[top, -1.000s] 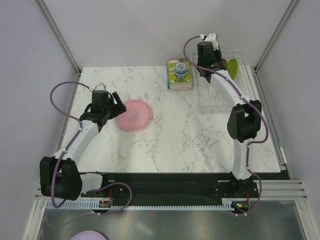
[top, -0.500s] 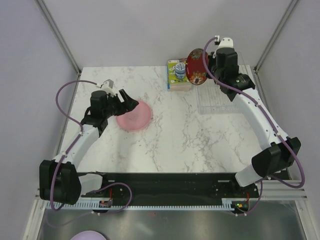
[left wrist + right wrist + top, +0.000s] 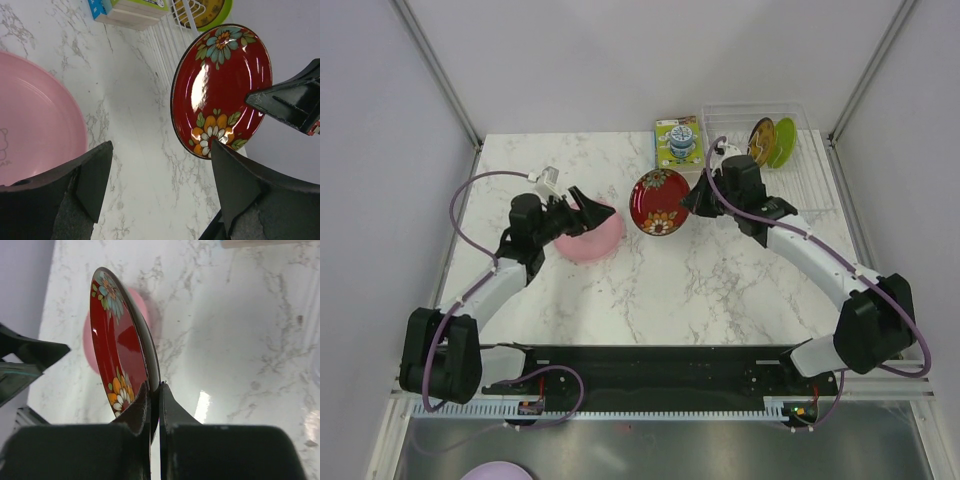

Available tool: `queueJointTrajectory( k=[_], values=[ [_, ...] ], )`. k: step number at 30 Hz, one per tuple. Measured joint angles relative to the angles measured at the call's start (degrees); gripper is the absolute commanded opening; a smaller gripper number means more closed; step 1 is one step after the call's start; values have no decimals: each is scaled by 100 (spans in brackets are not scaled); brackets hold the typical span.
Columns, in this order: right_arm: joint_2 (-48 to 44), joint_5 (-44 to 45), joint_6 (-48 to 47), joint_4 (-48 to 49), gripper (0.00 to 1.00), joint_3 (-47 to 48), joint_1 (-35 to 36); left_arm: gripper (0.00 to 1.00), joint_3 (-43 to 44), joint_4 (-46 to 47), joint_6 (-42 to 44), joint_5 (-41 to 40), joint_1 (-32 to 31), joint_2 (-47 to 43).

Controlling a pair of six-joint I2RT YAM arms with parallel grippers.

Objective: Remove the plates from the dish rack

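My right gripper (image 3: 692,201) (image 3: 154,390) is shut on the rim of the red flowered plate (image 3: 660,202) (image 3: 120,350) (image 3: 222,85), holding it on edge above the mid table. The left gripper (image 3: 582,205) (image 3: 160,170) stands open just left of it, over the edge of the pink plate (image 3: 590,232) (image 3: 35,120), which lies flat on the marble. A yellow patterned plate (image 3: 762,138) and a lime green plate (image 3: 784,141) stand upright in the clear dish rack (image 3: 800,180) at the back right.
A green-yellow printed box (image 3: 678,142) stands at the back, left of the rack. A pale lavender disc (image 3: 498,470) lies off the table at the bottom edge. Frame posts rise at both back corners.
The right arm has lifted the red plate out of the rack and swung it left and nearer, to mid table. The left gripper has moved right over the pink plate toward it.
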Motion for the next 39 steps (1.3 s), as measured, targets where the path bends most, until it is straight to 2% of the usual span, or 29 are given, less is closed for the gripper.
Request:
queueJointTrajectory(
  k=[10, 13, 14, 16, 17, 19, 21, 22, 23, 25, 26, 27, 31, 32, 35, 39],
  values=[
    [-168, -638, 931, 1394, 0, -640, 354, 83, -264, 726, -380, 96, -192, 275],
    [-164, -817, 1169, 1687, 0, -846, 411, 76, -264, 944, -505, 101, -234, 363],
    [-164, -881, 1244, 1766, 0, -909, 426, 61, -264, 1027, -549, 107, -240, 389],
    [-160, -1014, 1399, 1952, 0, -1021, 444, 41, -264, 1150, -640, 118, -245, 433],
    [-155, -1027, 1453, 2028, 0, -1071, 452, 21, -264, 1226, -688, 184, -245, 452],
    [-129, -1078, 1569, 2166, 0, -1174, 450, 2, -262, 1381, -793, 269, -271, 463],
    [-103, -1121, 1690, 2275, 3, -1281, 402, 2, -256, 1464, -931, 341, -282, 496],
    [-74, -1158, 1738, 2328, 9, -1305, 385, 2, -247, 1497, -1010, 391, -267, 516],
    [-48, -1189, 1770, 2374, 25, -1316, 369, 2, -238, 1493, -1058, 400, -254, 527],
    [-9, -1252, 1843, 2426, 27, -1316, 358, 2, -236, 1475, -1123, 415, -236, 535],
    [22, -1261, 1825, 2437, 42, -1316, 361, 2, -232, 1480, -1119, 400, -243, 533],
    [46, -1274, 1834, 2444, 52, -1316, 358, 2, -232, 1451, -1106, 378, -243, 525],
    [79, -1335, 1722, 2369, 57, -1294, 407, 2, -221, 1027, -988, 225, -247, 485],
    [83, -1316, 1617, 2208, 63, -1255, 422, 2, -210, 861, -931, 197, -240, 428],
    [66, -1211, 1355, 1878, 62, -1102, 372, 2, -192, 269, -605, -144, -87, 236],
    [-262, -997, 1001, 1569, 61, -938, 83, 2, -192, -575, -210, -752, 483, 216]
  ],
)
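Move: The red flowered plate, held at its right rim by the closed right hand, has its middle about 14 cm to the open left hand's right, 4 cm ahead and near level. From the right hand, its middle is some 7 cm left, 2 cm ahead and 1 cm lower. The pink plate lies on the table 17 cm below the left hand, 5 cm ahead and 4 cm left; the box with the cup stands 22 cm ahead of the right hand, 1 cm left and 16 cm lower. Leftward and slightly back, the right hand presents the red plate over some 7 cm, rolling its left side up, while the left hand eases 3 cm right to meet it and shuts on the plate's left rim. The right fingers then open and back off rightwards and up, while the left hand swings the plate some 8 cm left and 6 cm down over the pink plate, turning counter-clockwise. ##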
